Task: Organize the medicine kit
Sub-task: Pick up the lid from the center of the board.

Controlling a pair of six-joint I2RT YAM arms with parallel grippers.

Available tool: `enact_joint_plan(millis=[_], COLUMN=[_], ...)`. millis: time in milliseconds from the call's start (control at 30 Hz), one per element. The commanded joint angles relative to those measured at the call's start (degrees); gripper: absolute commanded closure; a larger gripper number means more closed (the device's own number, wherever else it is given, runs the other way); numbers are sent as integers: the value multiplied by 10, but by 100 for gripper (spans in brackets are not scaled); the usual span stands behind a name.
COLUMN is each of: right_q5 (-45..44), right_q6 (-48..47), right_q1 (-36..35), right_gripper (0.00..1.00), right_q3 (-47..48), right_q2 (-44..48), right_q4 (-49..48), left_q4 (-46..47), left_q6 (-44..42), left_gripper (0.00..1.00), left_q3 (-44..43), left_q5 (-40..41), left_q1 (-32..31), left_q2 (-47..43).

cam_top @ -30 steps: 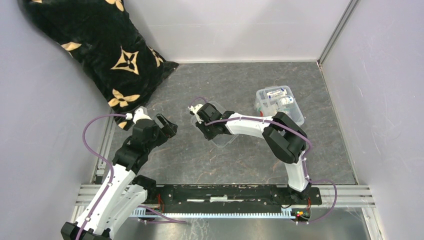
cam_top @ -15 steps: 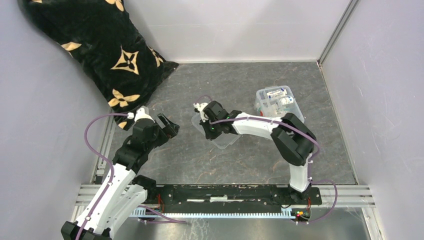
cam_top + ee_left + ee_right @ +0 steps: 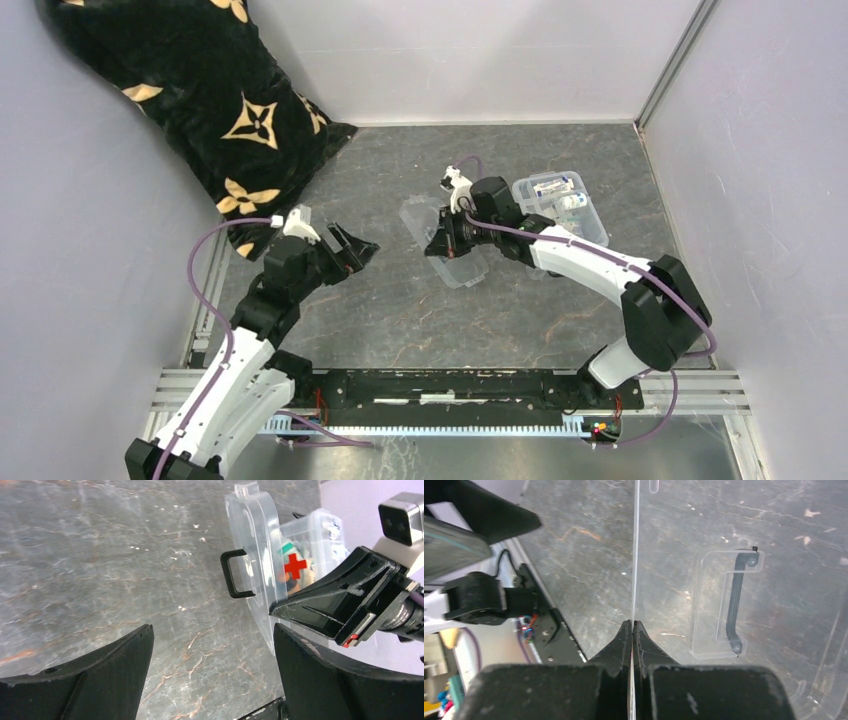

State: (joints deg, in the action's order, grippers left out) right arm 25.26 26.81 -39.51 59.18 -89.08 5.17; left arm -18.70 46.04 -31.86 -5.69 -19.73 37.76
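Observation:
The medicine kit's clear box (image 3: pixel 561 206) stands at the back right of the table with small packets inside. Its flat clear lid (image 3: pixel 462 266) is off the box, tilted up on edge, and my right gripper (image 3: pixel 441 240) is shut on its rim. In the right wrist view the lid's edge (image 3: pixel 634 555) runs straight out from the pinched fingertips of the right gripper (image 3: pixel 632 626), with the black handle (image 3: pixel 734 605) to the right. The left wrist view shows the lid (image 3: pixel 252 540), its handle (image 3: pixel 231 573) and a red cross (image 3: pixel 295 567) behind it. My left gripper (image 3: pixel 212 640) is open over bare table.
A black cushion with gold flowers (image 3: pixel 190 90) fills the back left corner. Grey walls close in the table on the left, back and right. A metal rail (image 3: pixel 450 385) with the arm bases runs along the near edge.
My right gripper has shut on the lid's rim and carried it right and back, toward the box, tipping it up. The left gripper has shifted slightly right and stays open.

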Motion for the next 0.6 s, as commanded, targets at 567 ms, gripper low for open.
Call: enact_joint_plan(millis=[567], right_q5=[180], right_q6=[280], right_q1=[33], right_gripper=[100], right_q3=[11], right_q2=[118], right_q4=[-254], left_q4=[251], left_q6=[34], left_gripper=[8], left_q3=[18], left_q5=[-161], left_q1=[-2], left_q2=[53])
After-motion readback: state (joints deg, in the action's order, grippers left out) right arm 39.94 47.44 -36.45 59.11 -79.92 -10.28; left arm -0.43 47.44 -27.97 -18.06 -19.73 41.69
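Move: The lid is already pinched by its rim in the right fingers, its middle some 3 cm ahead of that hand, 2 cm to its right and 2 cm below. The left hand, open and empty, has the lid's middle about 16 cm to its right, 3 cm ahead and 5 cm below. From the right hand, the filled storage box stands roughly 26 cm to the right, 8 cm farther out and 10 cm below. The lid, still pinched by its rim, is carried about 13 cm almost straight up and slightly back by the right hand, whose wrist rolls some 25 degrees so the left-pointing fingers come up towards level. Meanwhile the left hand, fingers kept wide open, goes about 4 cm right and a little up towards the lid, swinging clockwise without touching it. ##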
